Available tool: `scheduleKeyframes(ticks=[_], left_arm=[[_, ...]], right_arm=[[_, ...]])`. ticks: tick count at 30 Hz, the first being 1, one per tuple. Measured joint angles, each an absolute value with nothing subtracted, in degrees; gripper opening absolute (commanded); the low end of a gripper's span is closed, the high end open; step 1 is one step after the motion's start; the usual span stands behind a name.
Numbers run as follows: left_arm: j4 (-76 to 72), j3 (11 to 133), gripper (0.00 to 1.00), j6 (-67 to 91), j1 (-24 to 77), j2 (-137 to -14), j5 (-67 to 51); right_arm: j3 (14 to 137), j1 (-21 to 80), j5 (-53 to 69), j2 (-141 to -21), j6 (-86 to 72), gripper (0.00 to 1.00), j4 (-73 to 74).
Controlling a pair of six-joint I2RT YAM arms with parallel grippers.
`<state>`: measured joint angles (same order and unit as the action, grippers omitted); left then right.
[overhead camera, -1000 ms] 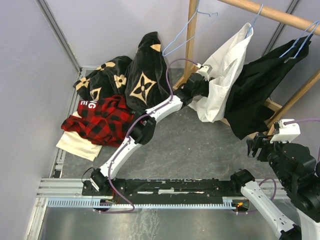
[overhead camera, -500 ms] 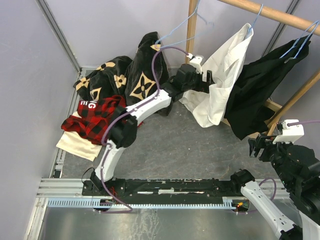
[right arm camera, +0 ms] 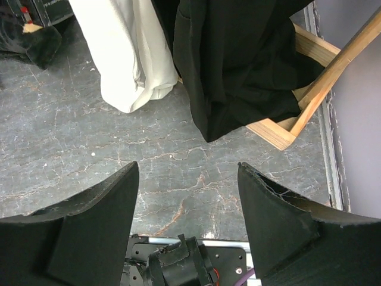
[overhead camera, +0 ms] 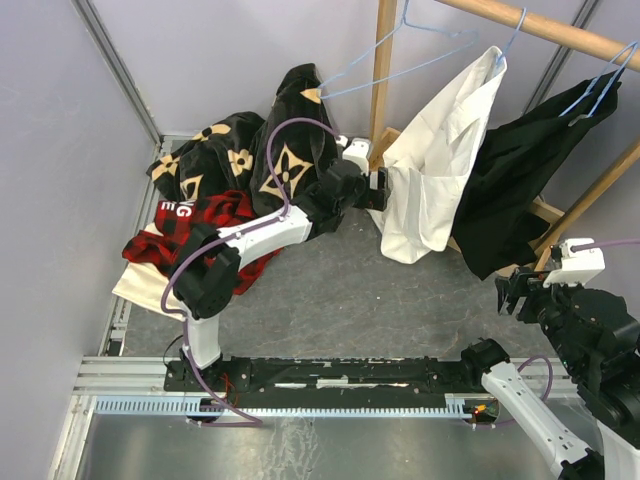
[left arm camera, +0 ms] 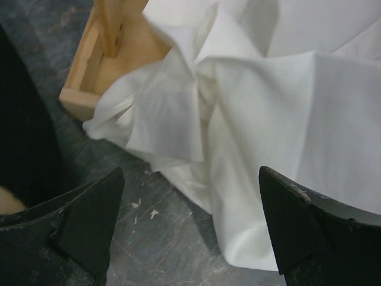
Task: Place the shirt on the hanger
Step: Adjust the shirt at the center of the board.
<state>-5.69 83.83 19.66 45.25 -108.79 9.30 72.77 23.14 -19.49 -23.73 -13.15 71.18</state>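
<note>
The white shirt (overhead camera: 437, 160) hangs from the wooden rail (overhead camera: 545, 27) on a light-blue hanger, and only the hanger's hook (overhead camera: 514, 30) shows above the collar. The shirt's lower folds (left arm camera: 268, 113) reach down near the floor. My left gripper (overhead camera: 383, 189) is open just left of the shirt, close to the cloth, with nothing between its fingers (left arm camera: 89, 220). My right gripper (overhead camera: 513, 294) is open low at the right, over bare floor, well away from the shirt (right arm camera: 132, 56).
A bare blue hanger (overhead camera: 395, 58) dangles by the upright wooden post (overhead camera: 382, 70). A black garment (overhead camera: 520, 170) hangs right of the shirt. The rack's wooden foot (left arm camera: 98, 68) lies under the shirt. Flowered black (overhead camera: 285, 150), red plaid (overhead camera: 200, 240) and cream (overhead camera: 150, 288) clothes are piled left.
My left gripper has opened and let go of the white shirt, and its arm has drawn back to the left. The shirt now hangs straighter. The bare hanger has swung.
</note>
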Motion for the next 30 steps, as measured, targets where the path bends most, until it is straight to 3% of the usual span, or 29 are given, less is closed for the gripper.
scheduleKeyframes(ticks=[9,25,30], left_arm=[[-6.5,81.06,0.99,19.66,44.64,-111.09,14.52],[-10.39,89.3,0.98,19.64,40.91,-123.9,3.77],[-10.39,90.32,0.57,19.66,40.6,-125.51,3.42]], right_arm=[[71.75,23.14,-19.14,-23.73,-13.19,0.75,71.22],[71.75,23.14,-19.07,-23.73,-13.45,0.75,71.92],[71.75,23.14,-19.09,-23.7,-13.5,0.75,72.1]])
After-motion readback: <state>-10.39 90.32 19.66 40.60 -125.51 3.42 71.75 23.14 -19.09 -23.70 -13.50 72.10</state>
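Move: The left hand, wide open, goes for the loose lower flap of the hanging white shirt, about 7 cm ahead of it, 2 cm to its right and 11 cm lower. The foot of the rack's left post stands some 17 cm ahead, 3 cm right and 17 cm down; the black garment hangs about 33 cm right and 5 cm ahead, at much the same height. From the idle right hand that flap lies roughly 36 cm ahead, 25 cm left and 23 cm below. The left hand sinks some 10 cm in all towards the white shirt's loose lower flap, first easing about 2 cm to the left as it drops, then coming back right while it reaches about 5 cm forward, the fingers tipping only slightly farther down. The fingers stay wide open until they stand either side of the flap, and only at the very end begin to close on it, without having shut yet. ##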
